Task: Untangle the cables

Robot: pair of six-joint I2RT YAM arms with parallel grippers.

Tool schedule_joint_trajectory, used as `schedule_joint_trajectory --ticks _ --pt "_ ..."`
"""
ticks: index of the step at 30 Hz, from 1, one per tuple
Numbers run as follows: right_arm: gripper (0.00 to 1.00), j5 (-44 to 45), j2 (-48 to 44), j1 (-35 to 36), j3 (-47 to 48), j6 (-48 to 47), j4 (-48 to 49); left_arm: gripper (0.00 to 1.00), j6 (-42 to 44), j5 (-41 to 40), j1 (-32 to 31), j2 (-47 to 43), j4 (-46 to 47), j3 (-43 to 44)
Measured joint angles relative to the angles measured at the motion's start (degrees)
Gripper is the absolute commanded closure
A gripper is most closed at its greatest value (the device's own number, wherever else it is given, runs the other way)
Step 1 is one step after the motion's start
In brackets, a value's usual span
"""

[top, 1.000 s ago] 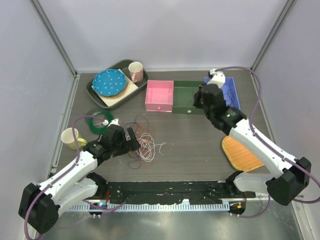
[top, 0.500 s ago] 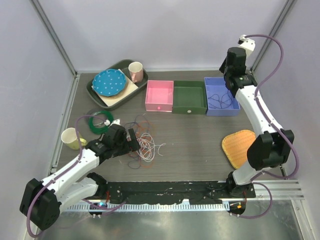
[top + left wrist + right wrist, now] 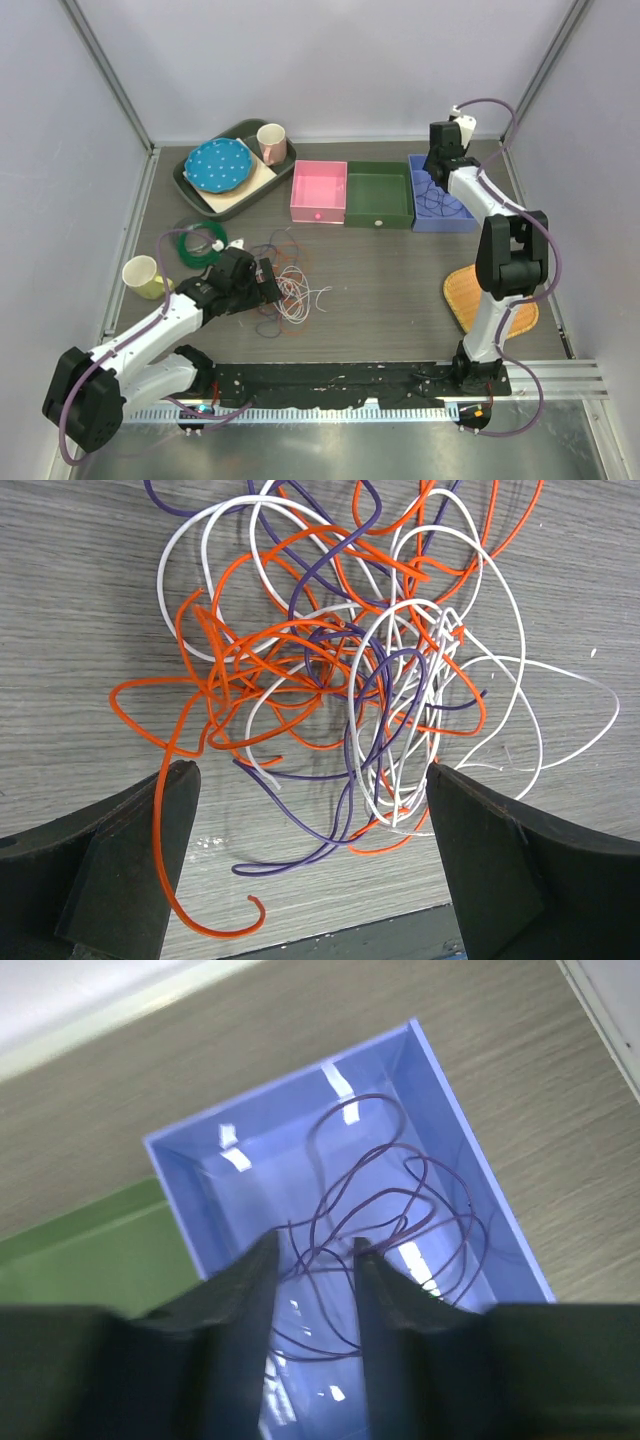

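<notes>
The cables (image 3: 290, 288) lie as a loose tangle of orange, white and purple loops on the table. In the left wrist view the tangle (image 3: 350, 670) spreads just ahead of my left gripper (image 3: 310, 865). Its fingers (image 3: 130, 860) stand wide apart and hold nothing. A green cable coil (image 3: 195, 243) lies just behind that arm. A separate purple cable (image 3: 400, 1195) rests inside the blue box (image 3: 178, 1188). My right gripper (image 3: 315, 1245) hovers over it with its jaws parted a little. In the top view the right gripper (image 3: 440, 168) is at the blue box's (image 3: 428, 222) far end.
A pink box (image 3: 318, 190) and a green box (image 3: 378, 195) stand left of the blue one. A tray (image 3: 190, 185) at the back left carries a blue plate (image 3: 217, 165) and a pink cup (image 3: 271, 143). A yellow cup (image 3: 142, 275) stands at the left, an orange mat (image 3: 462, 295) at the right.
The right arm swung back from over the green box, rose to the rear corner, then came down over the blue box. Its jaws parted. The left arm barely moved.
</notes>
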Motion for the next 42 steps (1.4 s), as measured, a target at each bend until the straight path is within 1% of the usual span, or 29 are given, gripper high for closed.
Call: schedule_joint_trajectory --ticks 4,5,9,11,13,15,18,20,22,24,25,27,29,32,35,39,42 --pt "0.15 0.35 1.22 0.0 -1.36 0.39 -0.79 0.0 0.15 0.13 0.0 0.68 0.24 0.0" --pt "0.06 0.31 1.11 0.0 -1.36 0.57 -0.74 0.0 0.17 0.42 0.0 0.68 0.31 0.0" --pt "0.04 -2.95 -2.12 0.0 -2.75 1.9 1.2 0.0 0.5 1.38 -0.02 0.68 1.42 0.0" --pt "0.04 -7.54 -5.79 -0.07 -5.14 3.48 2.93 0.0 0.87 1.81 0.0 0.68 1.62 0.0" --pt "0.04 -14.4 -10.62 -0.2 -8.11 4.92 6.19 0.0 1.07 2.62 0.0 0.68 1.9 0.0" --pt "0.04 -21.84 -15.72 -0.26 -11.76 6.88 11.67 0.0 1.11 3.08 -0.02 0.63 2.14 0.0" --pt "0.03 -30.03 -23.19 0.44 -18.08 10.69 20.5 0.0 1.11 3.3 -0.02 0.22 2.43 0.0" --pt "0.03 -32.02 -26.91 2.19 -20.57 11.28 22.38 0.0 1.07 3.28 -0.02 -0.28 2.43 -0.02" --pt "0.03 -30.97 -30.01 7.74 -22.58 9.29 22.38 0.0 1.03 3.04 0.0 -0.87 2.38 -0.02" --pt "0.03 -30.16 -32.35 15.87 -24.96 7.04 22.1 0.0 0.85 2.01 0.0 -1.73 2.14 -0.02" --pt "0.03 -29.33 -33.88 21.79 -27.28 5.75 22.18 0.0 0.55 0.83 0.0 -2.45 1.81 -0.02" --pt "0.03 -28.59 -36.46 30.67 -32.54 4.17 22.34 0.0 -0.52 -1.75 0.09 -4.59 0.28 -0.02" --pt "0.04 -27.1 -38.71 36.54 -37.9 3.74 22.82 0.0 -1.09 -3.58 0.35 -6.67 -0.81 -0.02" --pt "0.06 -24.85 -40.11 42.8 -44.76 3.58 23.91 0.0 -2.29 -6.05 0.74 -10.36 -2.25 -0.02" --pt "0.07 -23.69 -38.42 48.5 -47.87 3.17 25.11 0.0 -3.23 -7.82 1.03 -12.83 -3.17 -0.07" --pt "0.07 -20.22 -33.51 53.51 -47.5 4.15 25.75 0.0 -3.58 -8.57 1.11 -13.73 -3.54 -0.72" --pt "0.08 -13.4 -27.71 53.81 -43.52 7.96 21.4 0.0 -3.56 -8.22 1.11 -13.07 -3.54 -1.14"
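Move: The tangle's white cable lies about 32 cm back from the right hand and 40 cm to its left, some 16 cm lower. The blue box's middle is 6 cm back and 2 cm left, about 14 cm below, the green box 6 cm back and 19 cm left, and the pink box 6 cm back and 35 cm left. From the left hand the white cable is about 1 cm ahead, 6 cm right and 5 cm below. Right hand opens wide, then arcs back-left some 45 cm to above the white cable; left hand lifts aside. ##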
